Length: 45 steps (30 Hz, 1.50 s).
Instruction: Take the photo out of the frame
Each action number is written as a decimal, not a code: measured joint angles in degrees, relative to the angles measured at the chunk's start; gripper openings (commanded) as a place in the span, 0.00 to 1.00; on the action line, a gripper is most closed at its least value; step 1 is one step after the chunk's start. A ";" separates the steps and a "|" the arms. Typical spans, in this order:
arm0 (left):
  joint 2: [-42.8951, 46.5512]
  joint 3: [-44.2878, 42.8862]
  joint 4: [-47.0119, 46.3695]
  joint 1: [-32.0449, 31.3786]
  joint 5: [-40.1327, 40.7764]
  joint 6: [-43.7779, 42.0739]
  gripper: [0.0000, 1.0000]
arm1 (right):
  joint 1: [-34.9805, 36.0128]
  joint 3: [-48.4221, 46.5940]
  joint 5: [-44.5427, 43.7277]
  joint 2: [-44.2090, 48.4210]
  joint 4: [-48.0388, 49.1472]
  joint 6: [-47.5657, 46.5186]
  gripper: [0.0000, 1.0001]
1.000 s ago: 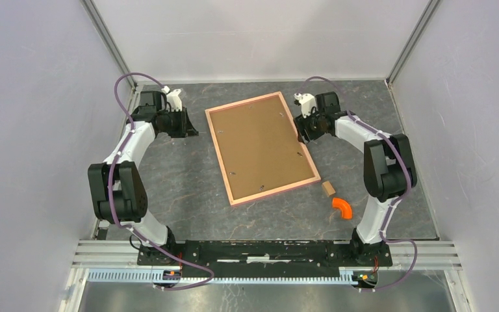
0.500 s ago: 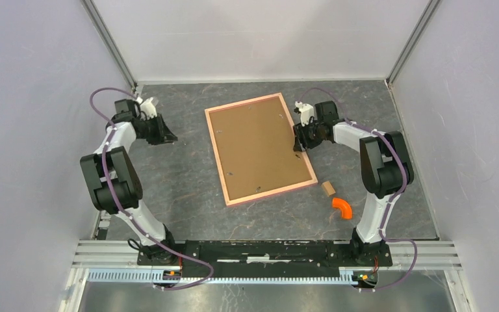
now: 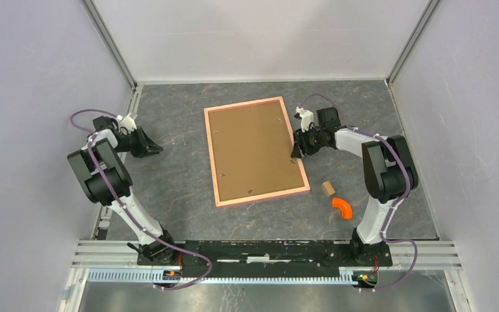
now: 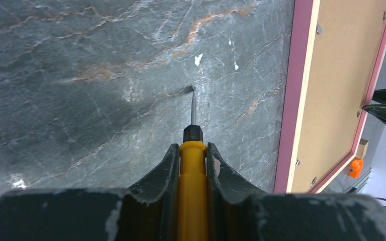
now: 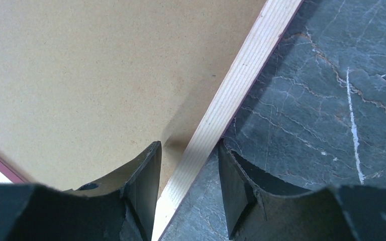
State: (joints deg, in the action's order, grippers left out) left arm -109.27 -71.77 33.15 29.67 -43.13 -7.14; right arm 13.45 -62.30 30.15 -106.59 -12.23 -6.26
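The frame [image 3: 256, 149] lies face down on the table, pink rim around a brown fibreboard back; the photo is hidden beneath it. My right gripper [image 3: 294, 151] sits at the frame's right edge. In the right wrist view its jaws [image 5: 188, 145] straddle the pale rim [image 5: 241, 75] and close on it, one finger over the back board [image 5: 80, 60]. My left gripper [image 3: 156, 149] is far left of the frame, near the left wall. It [image 4: 191, 148] is shut on a yellow-handled screwdriver [image 4: 193, 165] whose tip points at bare table.
A small wooden block [image 3: 328, 188] and an orange curved piece [image 3: 342, 208] lie just off the frame's near right corner. Small metal tabs sit along the back board's edges [image 4: 317, 30]. Walls enclose the table on three sides.
My left arm swung left, away from the frame, carrying the screwdriver. The frame turned, its near end shifting left. My right jaws narrowed onto the rim.
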 measured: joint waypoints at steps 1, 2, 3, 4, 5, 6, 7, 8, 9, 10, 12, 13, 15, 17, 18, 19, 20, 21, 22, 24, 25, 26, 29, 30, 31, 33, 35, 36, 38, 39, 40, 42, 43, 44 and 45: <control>-0.20 0.04 0.00 0.46 -0.37 -0.24 0.25 | 0.00 0.00 0.02 0.02 -0.13 -0.02 0.50; -0.44 0.11 0.04 1.03 -0.81 -0.55 0.28 | 0.00 0.00 0.02 0.04 -0.26 -0.02 0.50; -0.79 0.17 0.04 1.55 -1.22 -1.16 0.31 | 0.00 0.00 0.02 0.04 -0.31 -0.02 0.50; -1.25 0.22 0.07 1.99 -1.99 -1.66 0.34 | 0.00 0.00 0.02 0.04 -0.31 -0.02 0.50; -1.73 0.22 0.04 2.43 -2.51 -2.03 0.35 | 0.00 0.02 0.02 0.04 -0.31 -0.02 0.50; -2.19 0.22 0.22 2.80 -2.95 -2.40 0.36 | 0.00 0.09 0.02 0.13 -0.28 -0.02 0.50; -2.78 0.20 0.81 3.21 -3.50 -2.84 0.37 | 0.00 0.13 0.02 0.15 -0.37 -0.04 0.50; -3.56 0.20 1.49 3.69 -4.04 -3.21 0.39 | 0.00 0.20 0.02 0.22 -0.35 -0.04 0.50; -4.35 0.17 2.12 3.87 -4.57 -3.52 0.40 | 0.00 0.20 0.04 0.24 -0.42 -0.04 0.50; -5.11 0.17 2.84 4.50 -5.09 -3.80 0.42 | 0.00 0.20 0.04 0.24 -0.44 -0.04 0.50; -6.32 0.07 3.48 4.98 -4.85 -4.24 0.44 | 0.00 0.20 0.04 0.24 -0.48 -0.04 0.50; -6.40 0.07 3.67 5.14 -5.05 -4.37 0.46 | 0.00 0.20 0.07 0.24 -0.50 -0.04 0.50; -6.38 -0.04 4.22 5.22 -5.03 -4.61 0.47 | 0.00 0.22 0.09 0.26 -0.55 -0.07 0.50; -6.36 -0.20 4.59 5.22 -4.98 -4.90 0.48 | -0.02 0.24 0.15 0.26 -0.55 -0.07 0.50; -6.29 -0.20 4.74 5.20 -4.90 -5.05 0.48 | -0.02 0.24 0.22 0.26 -0.52 -0.07 0.50; -6.21 -0.20 4.92 5.20 -4.72 -5.38 0.48 | -0.02 0.24 0.26 0.26 -0.52 -0.09 0.50; -6.05 -0.20 5.11 5.18 -4.39 -5.62 0.49 | -0.02 0.26 0.26 0.26 -0.52 -0.11 0.50; -5.77 -0.17 5.49 5.16 -3.76 -6.10 0.50 | -0.02 0.24 0.26 0.26 -0.52 -0.17 0.50; -5.38 -0.11 5.77 5.09 -3.15 -6.67 0.51 | -0.02 0.24 0.26 0.26 -0.55 -0.20 0.50; -3.50 0.98 5.68 4.92 -0.90 -8.33 0.53 | -0.04 0.26 0.28 0.26 -0.55 -0.28 0.50; -1.97 1.95 5.70 4.70 0.87 -9.40 0.55 | -0.04 0.24 0.31 0.26 -0.55 -0.42 0.50; -0.72 2.64 5.75 4.55 2.32 -10.29 0.58 | -0.07 0.24 0.35 0.26 -0.57 -0.50 0.50; 2.80 4.15 6.08 3.39 6.47 -13.66 0.67 | -0.07 0.24 0.70 0.26 -0.70 -0.92 0.51; 3.76 4.17 6.08 2.80 7.63 -14.97 0.70 | -0.07 0.26 0.85 0.26 -0.79 -1.09 0.51; 4.83 4.17 5.95 1.97 8.81 -16.24 0.74 | -0.07 0.24 0.92 0.26 -0.81 -1.22 0.52; 6.97 3.82 6.01 -0.66 11.39 -19.45 0.82 | -0.07 0.24 1.14 0.26 -0.94 -1.55 0.53; 8.33 2.45 6.01 -4.52 13.64 -23.21 0.83 | -0.07 0.24 1.31 0.33 -1.03 -1.92 0.53; 8.44 1.42 6.01 -6.29 14.49 -24.96 0.84 | -0.07 0.24 1.42 0.35 -1.16 -2.16 0.53; 7.43 -2.89 7.04 -10.45 16.63 -29.29 0.92 | -0.07 0.24 1.64 0.37 -1.31 -2.58 0.53; 5.92 -6.47 7.80 -12.33 17.44 -31.54 0.99 | -0.07 0.24 1.75 0.37 -1.38 -2.67 0.53; 4.07 -10.32 8.52 -13.81 17.62 -33.29 1.00 | -0.07 0.24 1.97 0.42 -1.62 -2.84 0.53; 0.04 -17.33 9.46 -15.41 17.57 -36.85 1.00 | -0.04 0.24 2.29 0.50 -2.03 -3.06 0.53; -2.08 -20.81 9.88 -15.82 17.59 -38.82 1.00 | -0.04 0.24 2.45 0.57 -2.23 -3.17 0.53; -3.52 -22.88 10.29 -16.00 17.64 -40.46 1.00 | -0.04 0.24 2.51 0.63 -2.32 -3.26 0.53; -5.42 -25.46 10.95 -16.31 17.86 -42.58 1.00 | -0.04 0.24 2.64 0.68 -2.45 -3.48 0.53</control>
State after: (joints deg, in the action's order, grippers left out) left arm -114.69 -97.23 44.10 13.37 -25.28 -49.71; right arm 13.41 -62.06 32.80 -105.91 -14.68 -9.74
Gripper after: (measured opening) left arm 0.995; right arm 0.531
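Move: The screwdriver is already in the left fingers, its tip just about at the table; the bare spot it is lowered to lies about 3 cm back, 1 cm left and 5 cm below that hand. The frame's middle is some 33 cm to the left hand's right, 3 cm ahead and 4 cm lower. The right hand straddles the frame's right rail, so the frame's middle is about 15 cm left, 3 cm ahead and 1 cm lower; the wooden block sits 12 cm back and 11 cm right of it. The left hand sinks about 3 cm towards the table while easing back and slightly left, its fingers starting to open to let go of the screwdriver, then draws back a little more before it lifts and sweeps some 14 cm forward, rolling about 60 degrees around its own pointing line (clockwise from above) as the fingers spread wide. The right hand keeps its half-open fingers either side of the frame's right rail, creeping only about a centimetre back late on. ##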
